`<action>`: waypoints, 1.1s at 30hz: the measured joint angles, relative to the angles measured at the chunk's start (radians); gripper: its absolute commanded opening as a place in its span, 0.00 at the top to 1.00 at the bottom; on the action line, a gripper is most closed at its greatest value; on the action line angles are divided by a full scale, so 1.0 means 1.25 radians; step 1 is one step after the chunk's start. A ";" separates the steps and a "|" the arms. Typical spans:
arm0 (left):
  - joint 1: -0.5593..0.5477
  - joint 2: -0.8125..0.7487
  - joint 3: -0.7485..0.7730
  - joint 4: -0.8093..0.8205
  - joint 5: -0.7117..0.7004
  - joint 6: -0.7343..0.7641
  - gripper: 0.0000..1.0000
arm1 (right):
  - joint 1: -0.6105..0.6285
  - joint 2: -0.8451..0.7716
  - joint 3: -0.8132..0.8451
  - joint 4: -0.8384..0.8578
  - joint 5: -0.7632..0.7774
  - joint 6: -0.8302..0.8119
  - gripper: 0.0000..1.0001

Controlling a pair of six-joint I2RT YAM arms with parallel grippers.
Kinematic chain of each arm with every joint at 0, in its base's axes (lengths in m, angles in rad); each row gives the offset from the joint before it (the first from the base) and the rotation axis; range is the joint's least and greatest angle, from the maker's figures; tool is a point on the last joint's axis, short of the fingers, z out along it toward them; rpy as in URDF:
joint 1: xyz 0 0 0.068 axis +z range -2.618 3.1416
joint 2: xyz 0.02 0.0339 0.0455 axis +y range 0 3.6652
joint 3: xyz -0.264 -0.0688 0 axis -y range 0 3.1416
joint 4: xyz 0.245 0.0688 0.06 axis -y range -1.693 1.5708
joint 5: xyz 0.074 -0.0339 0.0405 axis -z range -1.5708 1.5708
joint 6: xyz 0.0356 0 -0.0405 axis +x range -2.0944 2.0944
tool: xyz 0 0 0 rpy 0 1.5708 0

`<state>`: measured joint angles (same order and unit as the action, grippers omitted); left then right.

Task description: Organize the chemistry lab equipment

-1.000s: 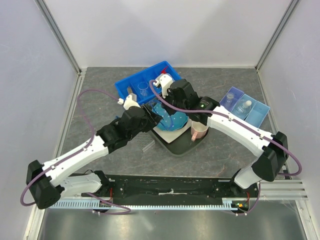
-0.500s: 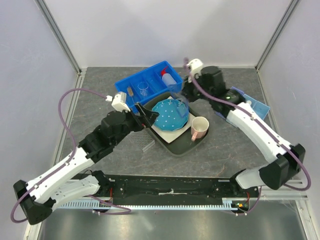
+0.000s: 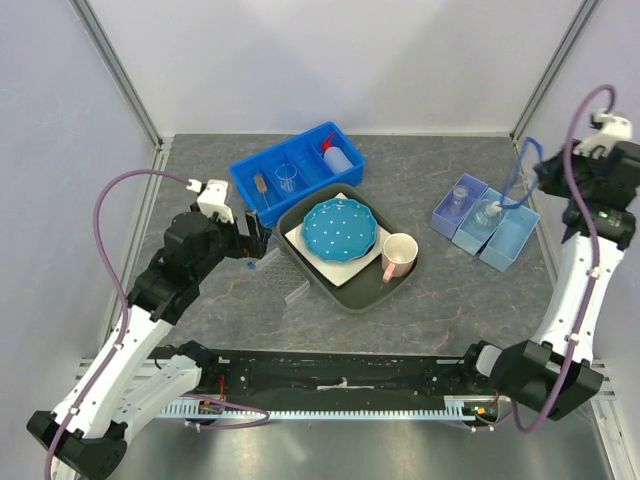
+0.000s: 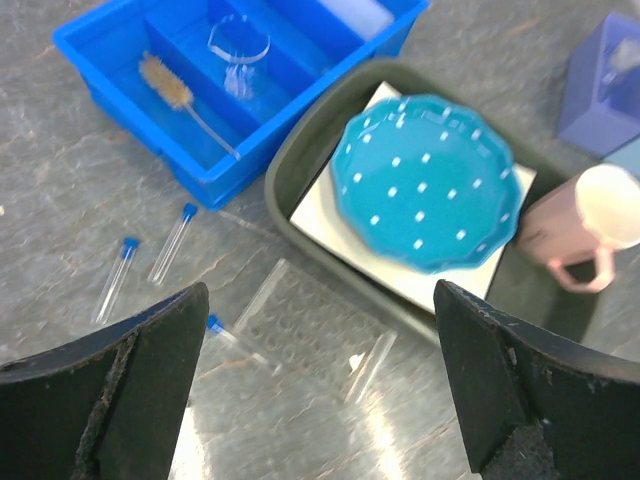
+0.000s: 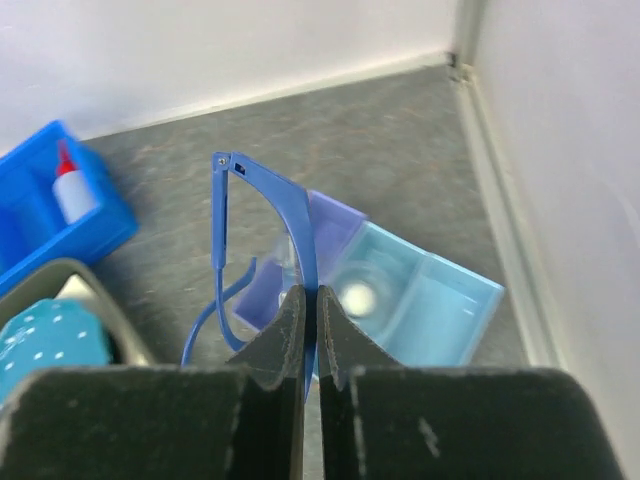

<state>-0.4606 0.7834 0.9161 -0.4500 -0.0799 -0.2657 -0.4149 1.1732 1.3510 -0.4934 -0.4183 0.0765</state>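
My right gripper (image 5: 311, 300) is shut on the frame of the blue goggles (image 5: 290, 215), which hang above the small bins at the right (image 3: 520, 175). Under them a white-capped bottle (image 3: 489, 212) stands in the light blue bin, and a clear beaker (image 3: 459, 197) in the purple one. My left gripper (image 4: 320, 300) is open and empty above a clear rack (image 4: 315, 330) lying flat on the table. Blue-capped vials (image 4: 172, 243) lie loose to its left. The blue tray (image 3: 250, 170) holds a brush (image 4: 175, 95), a beaker (image 4: 238, 50) and the squeeze bottle (image 3: 340, 157).
A dark tray (image 3: 345, 290) in the middle holds the blue dotted plate (image 3: 340, 227) on a white square, and the pink mug (image 3: 399, 255). The enclosure walls stand close to the right arm at the far right.
The right arm carried the goggles from over the plate to the far right above the bins. The left gripper opened and drew back left, away from the plate.
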 measured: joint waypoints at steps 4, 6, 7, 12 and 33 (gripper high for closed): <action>0.001 -0.038 -0.072 -0.010 -0.005 0.059 0.00 | -0.161 0.029 -0.003 -0.036 -0.051 -0.030 0.97; 0.001 -0.050 -0.101 -0.011 -0.006 0.076 0.00 | -0.187 0.056 -0.009 -0.040 -0.050 -0.047 0.96; 0.001 -0.053 -0.111 -0.012 -0.006 0.082 0.00 | -0.190 0.073 -0.016 -0.043 -0.048 -0.054 0.96; 0.001 -0.073 -0.142 -0.010 0.006 0.094 0.01 | -0.188 0.154 -0.069 -0.048 -0.028 -0.063 0.96; 0.001 -0.130 -0.152 -0.003 0.034 0.096 0.01 | -0.158 0.243 -0.210 0.064 0.154 -0.044 0.92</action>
<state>-0.4595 0.6205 0.7261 -0.4541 -0.0376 -0.1459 -0.6121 1.4765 1.0885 -0.4129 -0.2260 0.0212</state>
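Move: The right gripper still pinches the blue safety glasses; the empty light-blue compartment at the box's right end is roughly 10 cm to its right, hardly ahead (1 cm), and 29 cm below. The middle compartment with the flask is about 5 cm ahead, 4 cm right, the purple one some 10 cm ahead and 2 cm left, both equally low. From the left gripper, the empty compartment is roughly 64 cm right, 10 cm ahead, 22 cm down. Swing the right gripper right, then sink it about 21 cm in all towards the empty end compartment, tipping the fingers down some 30 degrees and turning them clockwise; keep the glasses pinched. Meanwhile lower the open, empty left gripper about 5 cm, easing it slightly back, over the test tubes and rack. ##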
